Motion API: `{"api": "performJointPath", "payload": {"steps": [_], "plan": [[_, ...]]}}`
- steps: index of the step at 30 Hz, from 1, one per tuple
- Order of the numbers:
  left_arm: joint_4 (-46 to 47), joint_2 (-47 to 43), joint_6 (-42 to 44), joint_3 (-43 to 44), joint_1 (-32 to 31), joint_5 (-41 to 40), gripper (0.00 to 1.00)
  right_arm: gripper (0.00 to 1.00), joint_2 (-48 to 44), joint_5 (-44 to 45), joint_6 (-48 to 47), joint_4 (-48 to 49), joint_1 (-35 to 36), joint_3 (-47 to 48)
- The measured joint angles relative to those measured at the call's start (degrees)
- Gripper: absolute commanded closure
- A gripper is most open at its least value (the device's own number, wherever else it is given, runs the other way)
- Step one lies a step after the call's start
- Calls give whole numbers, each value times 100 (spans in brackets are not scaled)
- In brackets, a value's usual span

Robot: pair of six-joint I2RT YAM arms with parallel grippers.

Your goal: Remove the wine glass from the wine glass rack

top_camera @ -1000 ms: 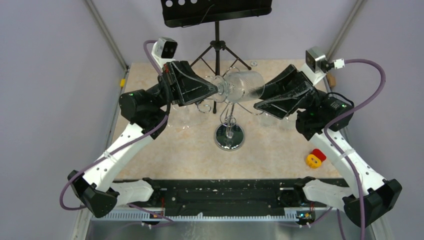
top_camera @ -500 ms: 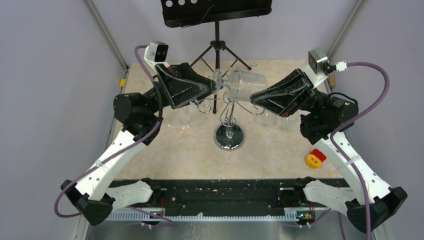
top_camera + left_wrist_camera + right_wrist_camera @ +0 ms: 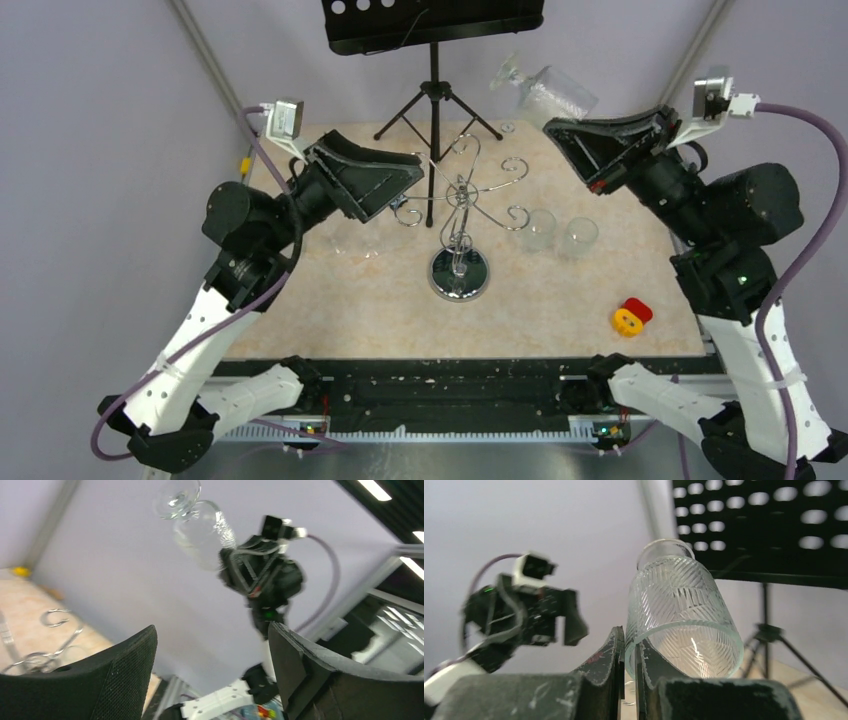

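Note:
The wine glass [image 3: 553,95] is clear with a ribbed bowl and hangs in the air at the back right, well away from the rack, foot pointing left. My right gripper [image 3: 553,124] is shut on its rim, one finger inside the bowl and one outside, as the right wrist view shows: wine glass [image 3: 684,615], gripper [image 3: 630,647]. The chrome wine glass rack [image 3: 459,272] stands mid-table, and I see no glass on its curled hooks. My left gripper [image 3: 405,176] is open and empty just left of the rack's arms. In its wrist view the gripper [image 3: 212,630] frames the raised wine glass [image 3: 200,527].
A black tripod music stand [image 3: 432,20] stands behind the rack, close to the lifted glass. Two clear tumblers [image 3: 540,228] [image 3: 580,235] sit right of the rack. A red and yellow toy [image 3: 631,317] lies near the front right.
My left gripper opened, let go of the glass's stem end and stayed near the rack. My right gripper shut on the rim and carried the glass up and to the back right, away from the rack.

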Motion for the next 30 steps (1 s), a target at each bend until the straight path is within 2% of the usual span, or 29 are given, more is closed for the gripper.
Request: {"api": "performJointPath", "payload": {"steps": [5,9,12,17,21,30], "plan": [[-1449,120,1276,339,0,-907,15,100,354,2295,-1126,-2245,2,1137],[-2262,179,1928,420,0,-1611,15,100,848,4269,-1585,-3550,-13,1624],[-2804,201,2302,485,0,-2162,15,100,1381,5206,-1703,-4207,-319,1628],[-3340,90,2675,494,2,-3036,15,100,2199,5431,-1698,-4387,-1576,588],[-3399,-175,2830,400,2,-3357,15,100,2728,5353,-1596,-4546,-2337,-361],[-3421,-356,3117,334,2,-3515,15,100,2859,4570,-1342,-4426,-2804,-680]]}}
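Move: My right hand holds the wine glass by its rim, high up. The bare table spot for it lies about 20 cm ahead, 27 cm to my right and 60 cm down. Just left of that spot stand two glasses: the near glass about 17 cm ahead and 18 cm right of my right hand, the second glass 18 cm ahead and 10 cm right. The rack is 12 cm ahead, 7 cm left. From my left hand, that spot is some 22 cm ahead, 42 cm right. I swing the wine glass down onto the right side of the table, keeping the rim pinched in my right fingers: forward and right at first, then steeply down, some 37 cm lower and 25 cm to the right in all, turning the wrist clockwise and tipping it well down. Meanwhile my empty, open left hand goes about 10 cm down, forward and left, turning counter-clockwise. ##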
